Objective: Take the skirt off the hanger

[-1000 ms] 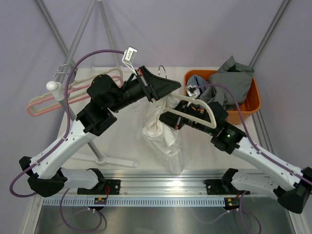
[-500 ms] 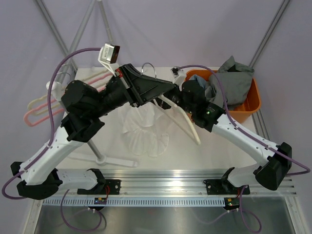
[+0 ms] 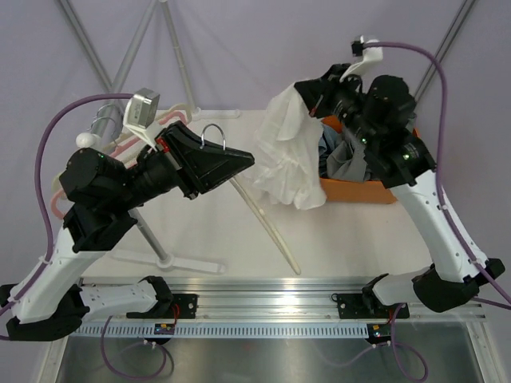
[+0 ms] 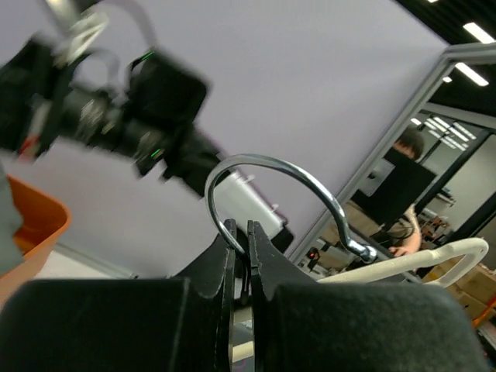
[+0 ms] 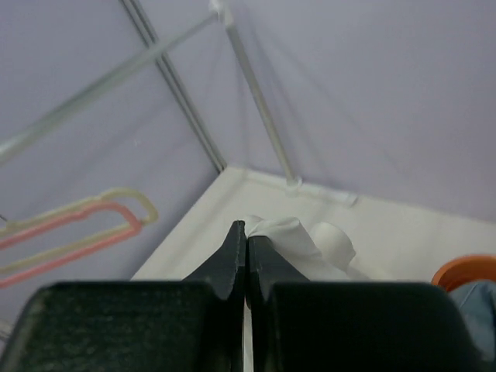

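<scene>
A white skirt (image 3: 291, 152) dangles from my right gripper (image 3: 302, 92), raised high over the table's far right, beside the basket. In the right wrist view the jaws (image 5: 246, 232) are shut on a fold of that skirt (image 5: 306, 244). My left gripper (image 3: 239, 159) is shut on the metal hook (image 3: 217, 136) of the cream hanger (image 3: 267, 227), whose bare arm slants down toward the front. The skirt hangs apart from it. In the left wrist view the hook (image 4: 271, 167) curls up out of the shut jaws (image 4: 240, 232).
An orange basket (image 3: 363, 193) of grey and blue clothes sits at the right rear. At the left a rack carries pink and cream hangers (image 3: 56, 199), and its stand's foot (image 3: 188, 263) rests on the table. The rack's poles and the booth's metal frame stand behind.
My right gripper has swung up and to the right, pulling the skirt off the hanger. The left gripper has drawn back to the left with the hanger, which is now bare.
</scene>
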`<state>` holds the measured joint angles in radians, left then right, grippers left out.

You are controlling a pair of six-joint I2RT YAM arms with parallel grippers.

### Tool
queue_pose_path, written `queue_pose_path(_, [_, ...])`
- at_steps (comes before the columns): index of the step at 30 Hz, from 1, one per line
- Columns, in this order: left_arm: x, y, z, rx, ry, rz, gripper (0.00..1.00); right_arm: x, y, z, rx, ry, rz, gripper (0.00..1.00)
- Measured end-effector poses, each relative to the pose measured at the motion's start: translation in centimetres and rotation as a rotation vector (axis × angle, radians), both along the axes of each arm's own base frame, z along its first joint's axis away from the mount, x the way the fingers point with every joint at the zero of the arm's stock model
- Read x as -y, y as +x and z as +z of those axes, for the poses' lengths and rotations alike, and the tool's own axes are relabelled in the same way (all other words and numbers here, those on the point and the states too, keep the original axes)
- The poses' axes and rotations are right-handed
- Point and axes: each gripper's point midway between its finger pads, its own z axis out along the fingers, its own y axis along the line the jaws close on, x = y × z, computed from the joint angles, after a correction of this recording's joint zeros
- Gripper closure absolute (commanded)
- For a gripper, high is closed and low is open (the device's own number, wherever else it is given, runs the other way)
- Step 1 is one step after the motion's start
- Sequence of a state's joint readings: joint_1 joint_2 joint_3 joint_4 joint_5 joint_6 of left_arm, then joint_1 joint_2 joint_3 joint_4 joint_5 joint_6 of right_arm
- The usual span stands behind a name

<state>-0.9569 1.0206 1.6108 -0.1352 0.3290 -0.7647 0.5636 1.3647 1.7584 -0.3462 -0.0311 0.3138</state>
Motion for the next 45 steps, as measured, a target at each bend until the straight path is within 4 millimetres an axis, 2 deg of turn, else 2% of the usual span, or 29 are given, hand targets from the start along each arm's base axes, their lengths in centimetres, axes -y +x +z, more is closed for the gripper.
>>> queue_pose_path(5, [1.4,1.5,-4.5,-0.02,0.123,0.035,1.0,4.3,-2.2,10.7,0.266,0.025,-0.118,1.0])
queue_pose_path(7, [1.9,2.0,-6.1,-0.03,0.168,0.047,1.0,6.3,-2.9,13.9,0.347,0.038,-0.17,1.0])
queue_pose_path(10, [2.3,2.4,-7.4,-0.032,0.204,0.054,1.0,9.7,-3.3,17.3,0.434,0.047,-0.268,1.0])
queue_pose_path(13, [2.4,2.5,-7.8,-0.025,0.215,0.057,1.0,12.5,-2.3,19.0,0.48,0.042,-0.356,1.0])
queue_pose_path(16, [2.3,2.5,-8.0,-0.013,0.223,0.062,1.0,14.5,0.0,18.9,0.476,0.019,-0.419,1.0])
queue_pose_path(22, [2.2,2.5,-8.8,0.0,0.242,0.069,1.0,17.9,5.5,16.4,0.396,-0.011,-0.48,1.0])
queue_pose_path(25, [2.5,2.7,-9.6,-0.006,0.258,0.069,1.0,19.3,7.1,15.8,0.372,0.001,-0.497,1.0])
queue_pose_path(28, [2.9,3.0,-10.7,-0.019,0.281,0.066,1.0,19.9,7.4,16.1,0.375,0.018,-0.495,1.0])
queue_pose_path(32, [3.5,3.4,-11.9,-0.037,0.308,0.063,1.0,20.2,6.3,17.9,0.421,0.056,-0.478,1.0])
queue_pose_path(36, [3.8,3.6,-12.7,-0.045,0.32,0.059,1.0,22.4,5.2,20.7,0.508,0.104,-0.502,1.0])
queue_pose_path(38, [3.9,3.6,-13.0,-0.046,0.322,0.057,1.0,23.5,5.1,21.3,0.529,0.117,-0.521,1.0])
queue_pose_path(41, [4.1,3.8,-13.7,-0.053,0.332,0.056,1.0,23.9,5.9,20.6,0.51,0.122,-0.517,1.0])
queue_pose_path(43, [4.2,3.8,-14.1,-0.057,0.339,0.056,1.0,23.7,7.0,18.9,0.466,0.113,-0.502,1.0])
queue_pose_path(45, [4.3,3.8,-14.2,-0.058,0.341,0.053,1.0,23.6,8.4,16.0,0.394,0.096,-0.496,1.0])
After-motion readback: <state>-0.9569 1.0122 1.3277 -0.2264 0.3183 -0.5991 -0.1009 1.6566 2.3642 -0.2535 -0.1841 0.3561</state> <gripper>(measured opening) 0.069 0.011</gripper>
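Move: The right hand already holds the white skirt, hanging clear of its hanger; the orange bin lies about 13 cm ahead of this hand, 25 cm to its right and some 43 cm below. In the bin, the jeans lie about 13 cm ahead and 14 cm right of the hand, the grey skirt about 15 cm ahead and 30 cm right. From the left hand the bin is roughly 39 cm ahead, 43 cm right and 54 cm below. Right hand swings the white skirt 24 cm right and up, over the bin; left lowers the hanger 14 cm. ##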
